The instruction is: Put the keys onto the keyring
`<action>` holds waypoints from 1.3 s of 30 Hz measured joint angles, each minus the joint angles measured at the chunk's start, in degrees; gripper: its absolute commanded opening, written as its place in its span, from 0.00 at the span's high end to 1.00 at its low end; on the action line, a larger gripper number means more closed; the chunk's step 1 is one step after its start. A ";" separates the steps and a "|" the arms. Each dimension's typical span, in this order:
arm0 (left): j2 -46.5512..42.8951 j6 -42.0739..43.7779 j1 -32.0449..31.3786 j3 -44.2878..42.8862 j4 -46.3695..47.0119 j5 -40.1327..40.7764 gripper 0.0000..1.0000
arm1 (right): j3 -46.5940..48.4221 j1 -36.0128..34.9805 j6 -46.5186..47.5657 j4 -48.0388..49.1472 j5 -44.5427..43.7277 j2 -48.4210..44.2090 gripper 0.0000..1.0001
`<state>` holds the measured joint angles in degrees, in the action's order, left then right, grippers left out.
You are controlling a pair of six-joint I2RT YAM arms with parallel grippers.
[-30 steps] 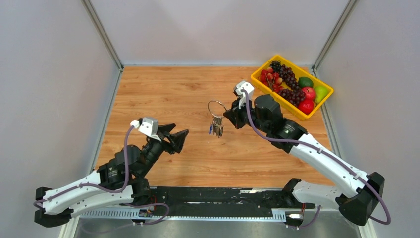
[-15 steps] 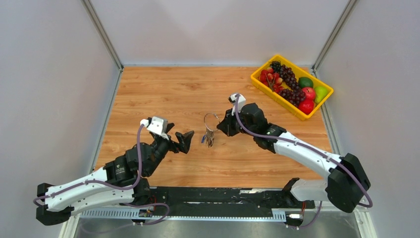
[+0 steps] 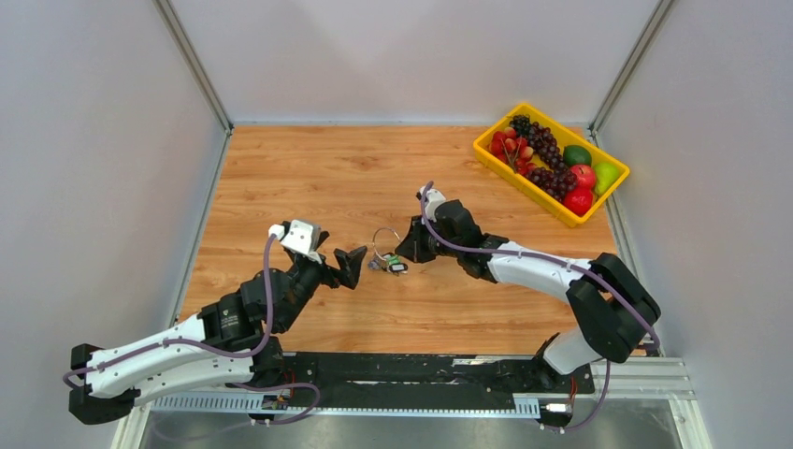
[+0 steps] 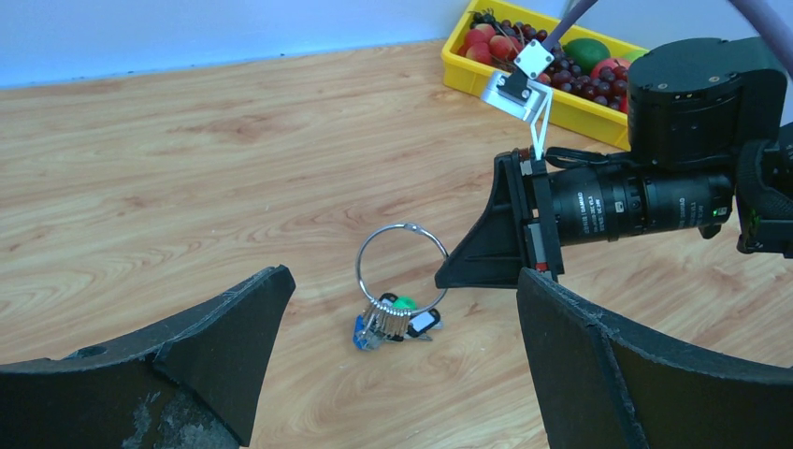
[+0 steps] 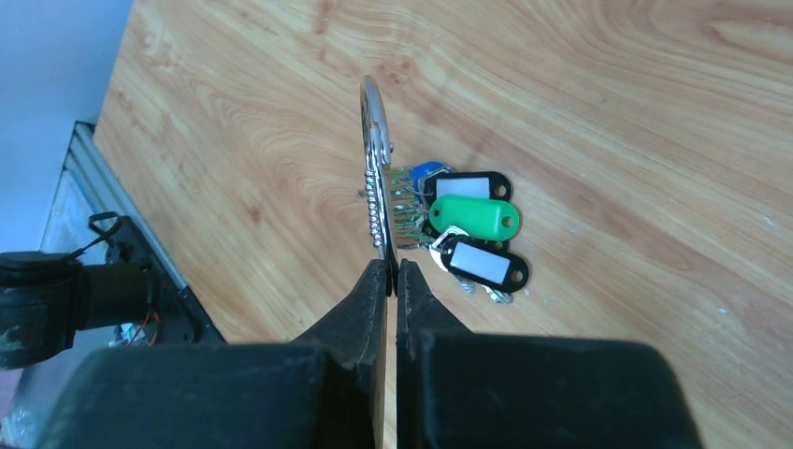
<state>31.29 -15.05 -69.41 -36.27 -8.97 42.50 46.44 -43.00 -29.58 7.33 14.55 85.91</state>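
The silver keyring (image 4: 402, 269) stands upright with its lower edge near the wooden table. My right gripper (image 5: 393, 271) is shut on its rim, edge-on in the right wrist view (image 5: 374, 150). The keys (image 4: 393, 321) hang on the ring's bottom, and their blue, green and black tags (image 5: 472, 217) lie on the wood. In the top view the ring (image 3: 382, 245) and keys (image 3: 388, 267) sit between both grippers. My left gripper (image 3: 348, 260) is open and empty, just left of the keys; its fingers (image 4: 215, 341) flank them in the left wrist view.
A yellow tray (image 3: 552, 161) of grapes, apples and other fruit stands at the back right of the wooden table, also seen in the left wrist view (image 4: 561, 94). Grey walls close the table's left, back and right sides.
My right gripper has carried the keyring down and to the left until the keys rest on the table. My left gripper has barely moved.
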 measured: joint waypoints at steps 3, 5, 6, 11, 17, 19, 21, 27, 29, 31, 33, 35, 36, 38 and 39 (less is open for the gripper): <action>0.31 0.50 0.00 0.00 0.28 0.00 0.00 | -1.53 0.90 -0.94 0.81 -2.16 0.37 1.00; 0.52 0.83 0.00 0.00 0.35 0.00 0.00 | -2.78 2.16 -1.64 1.07 -3.37 0.37 1.00; 0.70 1.03 0.00 0.00 0.55 0.00 0.00 | -3.67 3.28 -2.08 1.16 -4.09 0.37 1.00; 1.46 1.53 0.00 0.00 1.51 -0.20 0.00 | -7.17 8.48 -3.63 1.20 -6.16 0.37 1.00; 2.03 1.95 0.00 0.00 1.97 -0.44 0.00 | -10.36 11.47 -4.70 2.12 -7.02 -0.98 1.00; 2.03 2.03 0.00 0.00 2.08 -0.44 0.00 | -11.69 11.87 -4.85 2.51 -6.95 -2.05 1.00; 2.03 2.16 0.00 0.00 2.14 -0.46 0.00 | -12.85 12.22 -4.85 2.84 -6.25 -2.71 1.00; 1.97 2.47 0.00 0.00 2.16 -0.48 0.00 | -17.75 12.37 -4.76 2.82 -1.55 -6.27 1.00; 1.90 2.51 0.00 0.00 2.23 -0.50 0.00 | -18.56 12.26 -4.33 1.97 0.57 -7.63 1.00; 1.90 2.58 0.00 0.00 2.43 -0.61 0.00 | -18.64 11.87 -3.65 1.11 2.69 -8.37 1.00; 1.95 2.69 0.00 0.00 2.60 -0.66 0.00 | -18.64 11.56 -3.30 0.50 3.63 -8.52 1.00; 2.16 2.86 0.00 0.00 2.89 -0.90 0.00 | -18.47 11.37 -3.28 -0.04 3.52 -8.33 1.00; 2.29 2.95 0.00 0.00 2.99 -1.05 0.00 | -18.05 11.37 -3.30 -0.28 3.28 -8.00 1.00; 2.64 3.04 0.00 0.00 3.23 -1.53 0.00 | -16.57 11.37 -3.32 -0.35 2.36 -6.51 1.00; 2.75 3.02 0.00 0.00 3.26 -1.64 0.00 | -15.47 11.37 -3.32 -0.26 1.92 -5.40 1.00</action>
<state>34.04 -12.03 -69.41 -36.27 -5.72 40.86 30.96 -31.64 -32.91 7.07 16.47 80.51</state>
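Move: My right hand already pinches the keyring at its edge; the ring's middle is some 3 cm to the left, 2 cm ahead and about level, and the bunch of keys hangs 3 cm left and roughly 7 cm below. The bare patch of table the keys are going to is about 3 cm right of this hand, 1 cm ahead and 10 cm down. From my empty left hand that patch is some 10 cm ahead, 15 cm right and 27 cm below. I swing my right hand about 10 cm to the right and lower it some 7 cm, reaching a little forward as it turns around 20 degrees clockwise. Then, low over the wood, I draw it back about 6 cm, undo part of the turn and finish with a slight push forward again, my fingers keeping the ring pinched while the keys come down onto the table. ##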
